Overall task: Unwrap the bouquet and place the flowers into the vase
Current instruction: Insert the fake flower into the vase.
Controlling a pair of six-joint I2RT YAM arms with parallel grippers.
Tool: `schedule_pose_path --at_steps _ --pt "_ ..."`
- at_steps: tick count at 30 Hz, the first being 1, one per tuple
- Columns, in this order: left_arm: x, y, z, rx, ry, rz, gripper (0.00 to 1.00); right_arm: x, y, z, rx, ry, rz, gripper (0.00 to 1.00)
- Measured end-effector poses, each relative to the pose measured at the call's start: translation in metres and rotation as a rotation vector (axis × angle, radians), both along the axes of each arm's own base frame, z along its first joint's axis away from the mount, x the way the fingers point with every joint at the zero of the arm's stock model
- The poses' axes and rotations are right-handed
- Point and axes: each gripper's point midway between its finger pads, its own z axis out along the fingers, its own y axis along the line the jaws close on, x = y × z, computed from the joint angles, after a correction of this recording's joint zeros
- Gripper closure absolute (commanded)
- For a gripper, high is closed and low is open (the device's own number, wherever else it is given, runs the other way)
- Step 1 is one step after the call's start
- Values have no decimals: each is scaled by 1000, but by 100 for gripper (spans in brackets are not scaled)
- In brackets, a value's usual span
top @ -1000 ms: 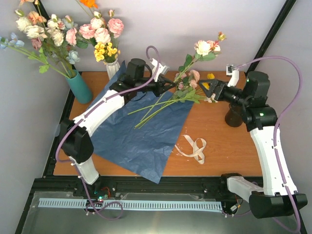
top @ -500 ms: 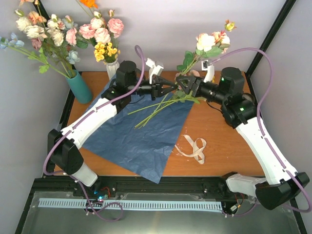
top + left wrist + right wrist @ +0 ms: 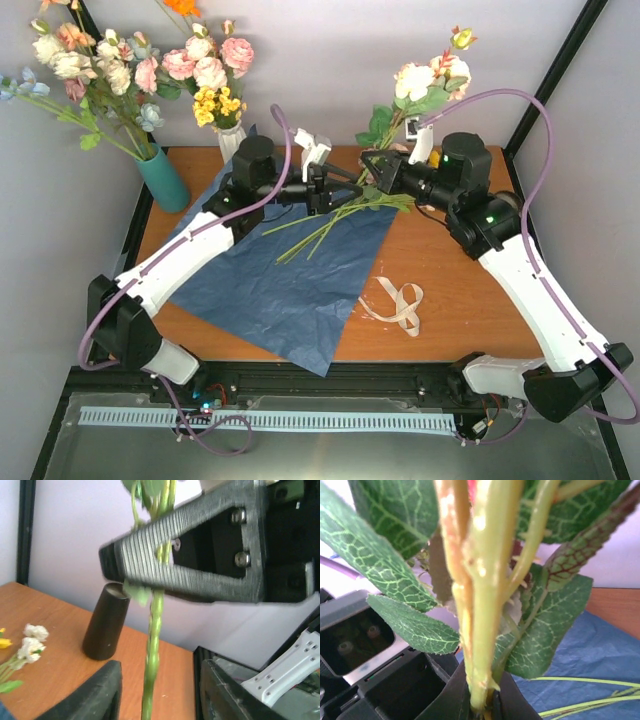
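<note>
My right gripper is shut on the green stems of a few flowers, whose cream and pink blooms stand up against the back wall. My left gripper faces it from the left, open, with one stem running free between its fingers. More long stems lie on the spread dark-blue paper. In the left wrist view the dark vase stands upright on the table beyond the stem; the right arm covers it in the top view. The beige ribbon lies loose on the wood.
A teal vase and a white ribbed vase, both with flowers, stand at the back left. A few small white and yellow blooms lie on the table. The right gripper's ribbed finger fills the top of the left wrist view.
The right gripper came in from the right and shut on the stems. The left gripper let go of them and opened. The held blooms rose a little higher.
</note>
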Motion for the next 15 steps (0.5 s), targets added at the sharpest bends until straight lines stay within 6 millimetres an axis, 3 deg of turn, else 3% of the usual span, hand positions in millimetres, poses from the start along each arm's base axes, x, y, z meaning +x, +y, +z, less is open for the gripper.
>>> schedule_pose_path --at_steps 3,5,6,15 --pt "-1 6 -7 14 6 38 25 2 -8 4 -37 -14 -44 97" --pt "-3 14 -13 29 12 81 5 3 -17 12 -68 -42 -86 97" --pt "-5 18 -15 37 9 105 1 3 -22 16 -86 -56 -109 97" --pt "-23 74 -37 122 30 360 1 5 -85 65 -278 -203 -392 97"
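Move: The dark vase I am taking the flower to stands some 29 cm to the right of my right hand, about level with it in reach and roughly 33 cm lower. The heads of the flowers left on the table lie about 20 cm ahead and 11 cm right of that hand, the ribbon 14 cm back and 8 cm right, both around 40 cm below. From my left hand the vase is about 31 cm right, 4 cm farther out and 30 cm down. With my right fingers still shut on the flower's stem, I carry it right about 8 cm and up 6 or 7 cm, swinging the wrist some 30 degrees, mostly clockwise, so the fingers point more straight ahead. My left hand, already starting to part around the stem, opens wide and backs off about 7 cm to the left, sinking a little and turning counter-clockwise. ##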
